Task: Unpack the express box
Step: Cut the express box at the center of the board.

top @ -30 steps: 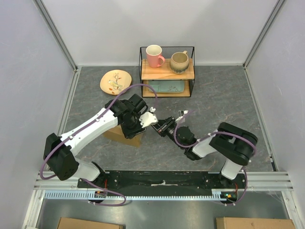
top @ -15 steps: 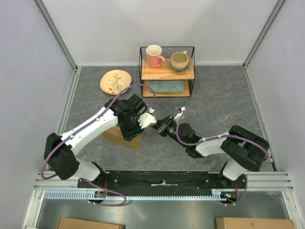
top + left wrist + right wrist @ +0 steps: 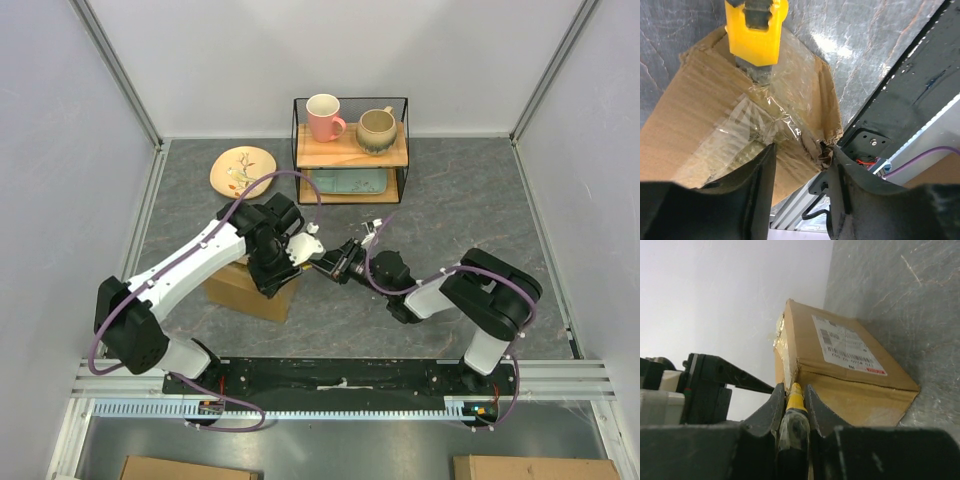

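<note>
The express box (image 3: 238, 291) is a brown carton lying under my left arm, its top seam covered with clear tape (image 3: 757, 117). My left gripper (image 3: 274, 277) (image 3: 801, 150) straddles the box's torn, crumpled end and is partly open. My right gripper (image 3: 333, 264) (image 3: 794, 387) is shut on a yellow-tipped cutter (image 3: 794, 401). The cutter's tip (image 3: 756, 30) presses into the taped seam at the box's (image 3: 860, 390) upper edge. A white label (image 3: 847, 351) faces the right wrist camera.
At the back stands a wire shelf (image 3: 350, 150) with a pink mug (image 3: 323, 116), a beige mug (image 3: 377, 128) and a teal tray (image 3: 350, 182). A patterned plate (image 3: 243, 170) lies to its left. Plain cardboard boxes (image 3: 170, 468) (image 3: 535, 468) show below the rail.
The box has shifted toward the near left and shows more from under the left arm. The right arm's elbow swung out and back while its gripper stayed at the box.
</note>
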Tool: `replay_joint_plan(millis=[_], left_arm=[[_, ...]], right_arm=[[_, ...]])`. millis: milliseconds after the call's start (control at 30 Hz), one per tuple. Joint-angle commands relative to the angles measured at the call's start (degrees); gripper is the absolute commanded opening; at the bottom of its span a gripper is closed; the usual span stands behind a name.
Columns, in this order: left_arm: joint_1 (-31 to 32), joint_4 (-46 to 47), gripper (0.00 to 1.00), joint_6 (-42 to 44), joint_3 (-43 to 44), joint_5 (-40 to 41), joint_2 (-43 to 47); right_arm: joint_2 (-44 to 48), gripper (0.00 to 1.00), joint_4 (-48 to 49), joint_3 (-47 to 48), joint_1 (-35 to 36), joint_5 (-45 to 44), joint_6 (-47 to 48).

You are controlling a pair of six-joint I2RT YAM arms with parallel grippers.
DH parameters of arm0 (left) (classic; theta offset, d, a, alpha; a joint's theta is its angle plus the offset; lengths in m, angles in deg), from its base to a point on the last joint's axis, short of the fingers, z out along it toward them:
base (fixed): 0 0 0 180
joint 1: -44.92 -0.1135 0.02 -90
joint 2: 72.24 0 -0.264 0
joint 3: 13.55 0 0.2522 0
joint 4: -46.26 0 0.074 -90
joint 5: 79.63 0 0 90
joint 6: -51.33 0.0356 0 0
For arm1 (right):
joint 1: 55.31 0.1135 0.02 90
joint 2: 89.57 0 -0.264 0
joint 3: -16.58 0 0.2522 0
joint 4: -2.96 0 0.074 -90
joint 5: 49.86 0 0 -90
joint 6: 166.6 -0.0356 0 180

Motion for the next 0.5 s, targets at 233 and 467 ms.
replay_joint_plan(millis=[233,467], left_arm=[[-2.79,12.1,0.99,1.64,15.46,-5.43,4.69],[-3.32,10.6,0.99,18.21,6.43,-7.19,12.33]], right_arm=[[10.37,0.0,-26.86,0.66,2.23,29.19,12.54],[13.28,0.0,-36.04,4.44,0.91,27.95,17.3]])
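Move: The left fingers pinch the express box by the edge near its right end. The box's middle lies about 5 cm left of that hand, 1 cm ahead and 4 cm lower; the plate is some 24 cm ahead and 5 cm left. From the right hand, with the cutter's blade at the taped right end, the box's middle is about 15 cm left, 5 cm back and 4 cm lower, the teal tray some 17 cm ahead and 6 cm right. The left fingers let go of the box edge, opening from half to full, as that hand lifts about 12 cm, going forward and somewhat right, fingers tipping forward and right. The right hand keeps its grip on the cutter and pulls it some 10 cm back along the box's right end, sinking about 3 cm and turning some 30 degrees counter-clockwise until the blade comes free. ##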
